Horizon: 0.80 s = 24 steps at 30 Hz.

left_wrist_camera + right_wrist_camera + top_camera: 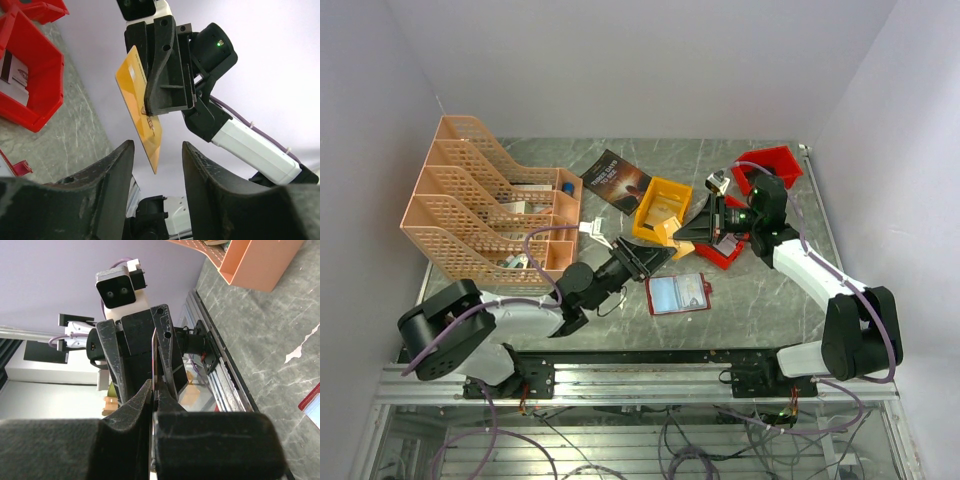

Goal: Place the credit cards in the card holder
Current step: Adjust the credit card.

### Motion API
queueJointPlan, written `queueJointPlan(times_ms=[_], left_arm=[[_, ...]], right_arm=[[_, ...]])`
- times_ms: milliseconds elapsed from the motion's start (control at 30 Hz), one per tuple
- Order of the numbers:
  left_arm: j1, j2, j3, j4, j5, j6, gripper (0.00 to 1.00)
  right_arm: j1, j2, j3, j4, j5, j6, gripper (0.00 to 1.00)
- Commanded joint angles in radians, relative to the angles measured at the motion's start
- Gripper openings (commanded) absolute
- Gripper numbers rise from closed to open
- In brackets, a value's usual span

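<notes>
My right gripper is shut on an orange credit card and holds it on edge above the table. In the right wrist view the card is only a thin line pinched between the closed jaws of that gripper. My left gripper faces it, open. The card's lower corner hangs between its two fingers without touching either. In the top view the left gripper meets the right one behind the card holder. The dark red holder lies open and flat on the table, pale pockets up.
A peach file rack stands at the back left. A dark book and a yellow bin lie behind the grippers. One red bin is at the back right and another is under the right arm, with cards in it.
</notes>
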Motion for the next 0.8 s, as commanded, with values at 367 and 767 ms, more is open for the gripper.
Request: queueJointPlan(times_ms=[367, 767], left_arm=[[-0.011, 0.098, 0.057, 0.12, 0.004, -0.007, 0.07], [0.043, -0.065, 0.056, -0.223, 0.21, 0.156, 0.07]], right_arm=[[0.003, -0.028, -0.018, 0.027, -0.009, -0.011, 0.0], [-0.028, -0.041, 0.203, -0.409, -0.103, -0.766, 0.56]])
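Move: Some 3 cm ahead of the left hand, 2 cm to its right and about level, the yellow credit card stands in the right hand's shut fingers, its middle roughly 1 cm back and 2 cm left of that hand. The open card holder lies on the table about 22 cm below the left hand, 4 cm back and 5 cm right. From the same hand, the yellow tray is some 16 cm ahead and 2 cm right, the red card tray 8 cm ahead and 16 cm right. Easing about 1.5 cm to the right and 1 cm down onto the free corner of the card, the left hand closes its half-open fingers and pinches it, then drifts back slightly. Only after that does the right hand, until then holding still, open about halfway to let go, staying almost in place while rolling some 15 degrees, its forward side lifting. ##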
